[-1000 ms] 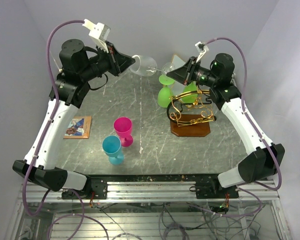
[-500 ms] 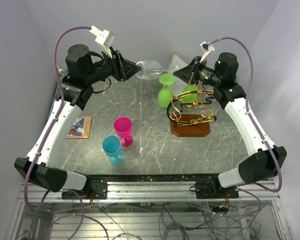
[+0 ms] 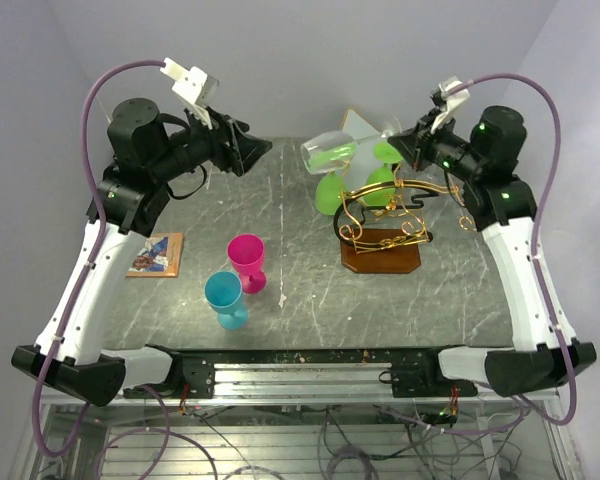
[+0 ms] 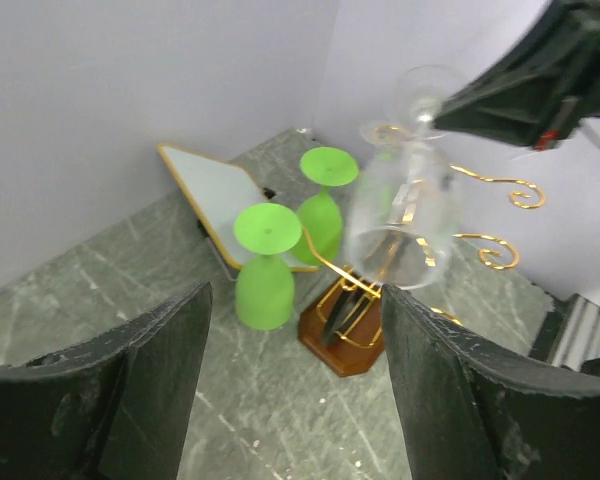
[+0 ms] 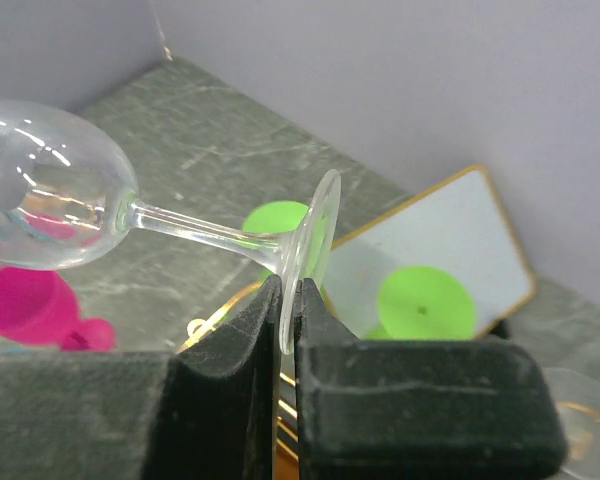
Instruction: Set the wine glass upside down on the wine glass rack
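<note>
The clear wine glass [image 3: 330, 152] lies almost level in the air, its bowl pointing left, above and behind the wine glass rack [image 3: 380, 215]. My right gripper [image 3: 398, 140] is shut on the rim of its foot [image 5: 305, 250]; the right wrist view shows both pads pinching that disc, with the stem and bowl [image 5: 45, 185] reaching out to the left. The rack is gold scrollwork [image 4: 490, 255] on a brown wooden base [image 4: 355, 335]. My left gripper [image 3: 258, 150] stands open and holds nothing, off to the left of the glass [image 4: 400, 205].
Two green glasses [image 3: 330, 190] [image 3: 380, 180] stand foot-up just behind the rack. A white gold-edged panel [image 4: 215, 190] leans at the back. A pink glass [image 3: 247, 260] and a blue glass [image 3: 225, 298] stand mid-table, and a picture card [image 3: 158, 253] lies at the left.
My left gripper opened, let go of the bowl and drew back to the left. The right arm carried the glass by its foot to the right, toward the rack.
</note>
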You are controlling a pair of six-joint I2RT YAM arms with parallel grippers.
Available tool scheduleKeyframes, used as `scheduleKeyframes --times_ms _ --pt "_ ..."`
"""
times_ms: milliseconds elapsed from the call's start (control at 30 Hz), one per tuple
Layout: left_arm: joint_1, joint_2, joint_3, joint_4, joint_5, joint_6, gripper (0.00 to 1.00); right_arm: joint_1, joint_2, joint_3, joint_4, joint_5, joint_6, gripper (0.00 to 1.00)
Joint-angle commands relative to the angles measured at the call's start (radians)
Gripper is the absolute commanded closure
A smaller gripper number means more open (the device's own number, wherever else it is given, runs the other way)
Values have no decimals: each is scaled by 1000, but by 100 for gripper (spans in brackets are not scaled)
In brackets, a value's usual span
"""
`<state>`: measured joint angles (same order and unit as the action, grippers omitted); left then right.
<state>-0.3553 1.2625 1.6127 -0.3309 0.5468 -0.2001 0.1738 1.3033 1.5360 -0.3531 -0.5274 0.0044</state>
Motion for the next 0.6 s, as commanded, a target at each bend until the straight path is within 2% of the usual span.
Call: scheduleKeyframes --times_ms 0,300,467,567 --pt "9 -28 22 -64 -124 96 21 -35 -99 80 -147 -40 -296 100" --pt "44 -51 13 -110 -241 161 1 -150 -216 190 -582 -190 -736 100" --pt "46 -45 17 -122 -262 187 0 -191 -266 258 -798 -229 -925 100" --pt "48 -46 4 -116 -257 195 0 -212 -307 254 -873 -214 -985 100"
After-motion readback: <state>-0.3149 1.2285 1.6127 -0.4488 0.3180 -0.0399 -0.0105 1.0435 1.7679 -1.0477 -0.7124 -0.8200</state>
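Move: Below the right hand, which already grips the wine glass by its foot with the bowl out to the left, stands the rack: roughly 2 cm back, 1 cm to the right, its middle about 25 cm down. Two green glasses hang on the rack some 6 cm ahead, one straight ahead, one 13 cm left; a clear glass hangs 8 cm ahead and 12 cm right. The empty left hand has the rack about 5 cm ahead, 31 cm right, 30 cm down. Drawing the wine glass back by its foot, the right hand goes some 13 cm towards the base and half as far right, rising about 4 cm before levelling off at the rack's near right. The wrist rolls its left side down and tips the fingers up, nearly 40 degrees in all, swinging the bowl down and back. The left hand drifts 5 cm left and a little forward, its fingers opening fully. ##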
